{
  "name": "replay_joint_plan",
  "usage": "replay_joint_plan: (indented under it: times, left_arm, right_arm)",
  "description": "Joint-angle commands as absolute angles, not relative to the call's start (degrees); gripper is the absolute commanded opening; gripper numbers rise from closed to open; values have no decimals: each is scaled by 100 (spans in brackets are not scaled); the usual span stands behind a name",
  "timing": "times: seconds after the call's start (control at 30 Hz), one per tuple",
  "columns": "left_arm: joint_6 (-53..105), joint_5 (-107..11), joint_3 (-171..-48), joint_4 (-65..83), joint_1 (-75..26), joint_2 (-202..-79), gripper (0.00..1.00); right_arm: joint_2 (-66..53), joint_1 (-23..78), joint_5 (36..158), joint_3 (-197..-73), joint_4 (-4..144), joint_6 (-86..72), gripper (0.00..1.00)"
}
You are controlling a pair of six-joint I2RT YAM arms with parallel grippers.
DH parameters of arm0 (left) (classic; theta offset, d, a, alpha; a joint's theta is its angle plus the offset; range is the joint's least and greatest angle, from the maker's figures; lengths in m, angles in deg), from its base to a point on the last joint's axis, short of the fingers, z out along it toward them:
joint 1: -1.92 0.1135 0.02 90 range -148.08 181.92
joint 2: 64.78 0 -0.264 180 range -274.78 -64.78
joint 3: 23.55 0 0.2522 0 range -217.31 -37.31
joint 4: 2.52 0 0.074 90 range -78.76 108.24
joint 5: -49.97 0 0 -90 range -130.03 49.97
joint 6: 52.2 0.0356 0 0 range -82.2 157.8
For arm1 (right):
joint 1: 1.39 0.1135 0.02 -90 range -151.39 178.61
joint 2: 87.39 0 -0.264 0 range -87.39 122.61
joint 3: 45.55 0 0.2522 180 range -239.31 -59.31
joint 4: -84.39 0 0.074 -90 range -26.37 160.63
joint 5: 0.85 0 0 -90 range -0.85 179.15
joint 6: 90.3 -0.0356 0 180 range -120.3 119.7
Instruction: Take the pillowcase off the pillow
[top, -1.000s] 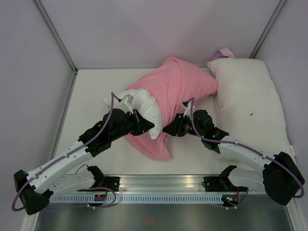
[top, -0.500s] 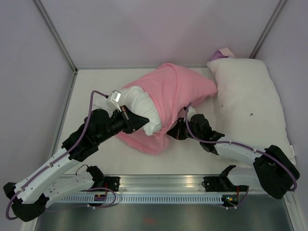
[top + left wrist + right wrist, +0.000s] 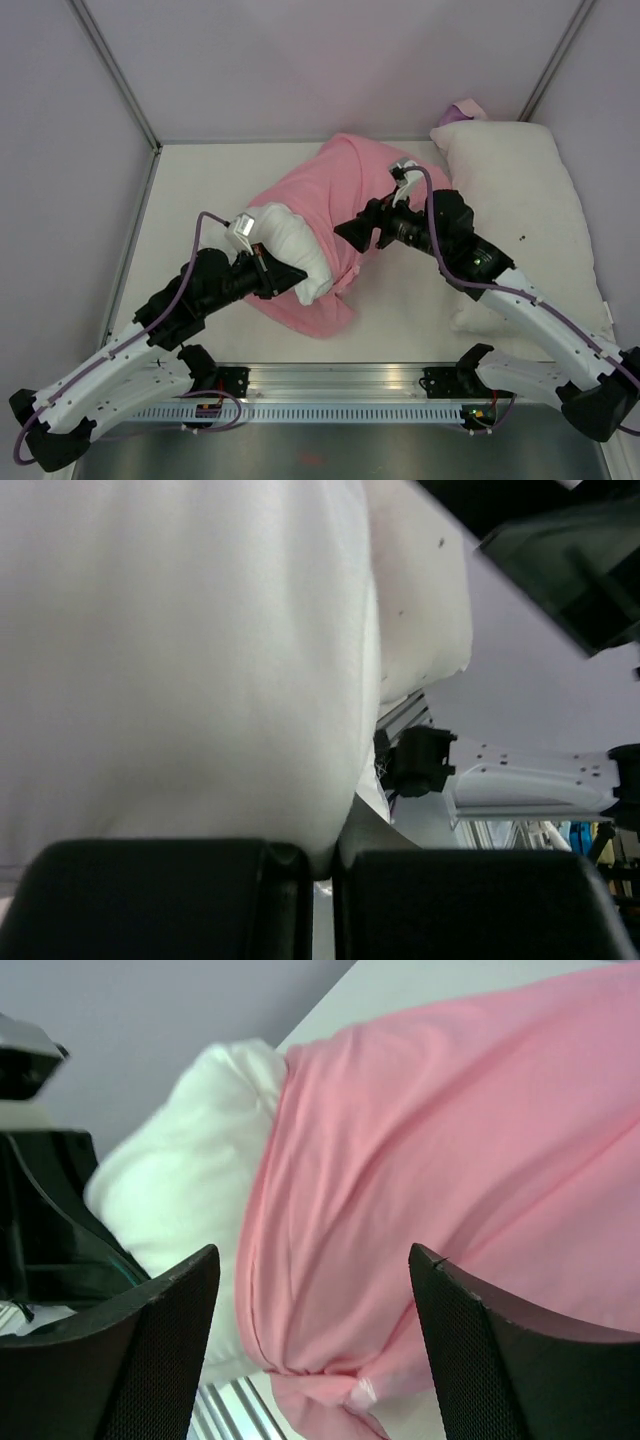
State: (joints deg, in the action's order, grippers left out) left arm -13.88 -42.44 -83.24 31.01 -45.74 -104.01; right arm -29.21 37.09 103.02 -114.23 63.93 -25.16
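Observation:
The pink pillowcase (image 3: 345, 190) lies in the middle of the table and covers the far part of the white pillow (image 3: 290, 245). The pillow's near end sticks out of the case at the left. My left gripper (image 3: 290, 278) is shut on the bare end of the pillow (image 3: 200, 660). My right gripper (image 3: 347, 232) is open and empty, raised just above the right side of the pillowcase (image 3: 440, 1160). The case's bunched open edge and small white label (image 3: 358, 1392) hang below it, next to the pillow (image 3: 190, 1200).
A second white pillow with small dark specks (image 3: 520, 215) lies along the right side of the table. A small purple cloth (image 3: 462, 110) sits at its far end. Grey walls close the back and both sides. The metal rail (image 3: 330, 385) runs along the near edge.
My right gripper let go of the pillowcase's lower edge, opened, and rose up and back. My left gripper kept its hold on the pillow and drew back to the near left.

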Motion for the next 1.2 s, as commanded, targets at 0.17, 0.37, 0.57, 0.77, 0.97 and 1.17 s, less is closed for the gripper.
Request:
replay_joint_plan:
  times: [0.17,0.37,0.57,0.77,0.97,1.17]
  left_arm:
    - [-1626,-4618,-7774,2354,-4563,-10337,2]
    - [-1441,-4477,-8063,2600,-4563,-10416,2]
    - [-1459,-4495,-8055,2636,-4563,-10320,2]
    - [-1459,-4214,-8178,3162,-4563,-9767,2]
    - [-1441,-3599,-8485,4075,-4563,-9098,2]
    - [-1388,-2800,-9056,5174,-4563,-8360,2]
  right_arm:
    - [-1928,4131,10023,-12259,5323,-1875,82]
    - [-1655,4738,9294,-12224,5112,-1814,80]
    - [-1295,4959,8144,-12119,4901,-1989,60]
    - [-795,4958,6342,-12031,4716,-2323,35]
    - [-179,4818,4724,-11864,4716,-2763,1]
    - [-116,4046,4354,-11495,4883,-3238,0]
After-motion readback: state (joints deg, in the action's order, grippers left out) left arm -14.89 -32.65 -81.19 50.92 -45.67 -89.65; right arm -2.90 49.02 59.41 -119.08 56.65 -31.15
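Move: The pillowcase's bunched opening edge lies about 3 cm ahead of my right hand, 1 cm left and some 15 cm below. The bare bulge of the pillow is about 5 cm ahead, 13 cm left and 12 cm down; the case's filled far part lies roughly 22 cm straight ahead, 20 cm lower. From my left hand, already pinching the pillow, that edge is about 9 cm ahead, 10 cm right and 15 cm lower. I bring my open right hand down about 15 cm onto the pillowcase's opening edge, first veering some 4 cm left, then returning right and reaching forward as I turn about 30 degrees clockwise, dip its left side and shut the fingers on pink cloth. My left hand keeps its pinch on the pillow, sinks about 5 cm, pauses, then draws it about 7 cm left. ##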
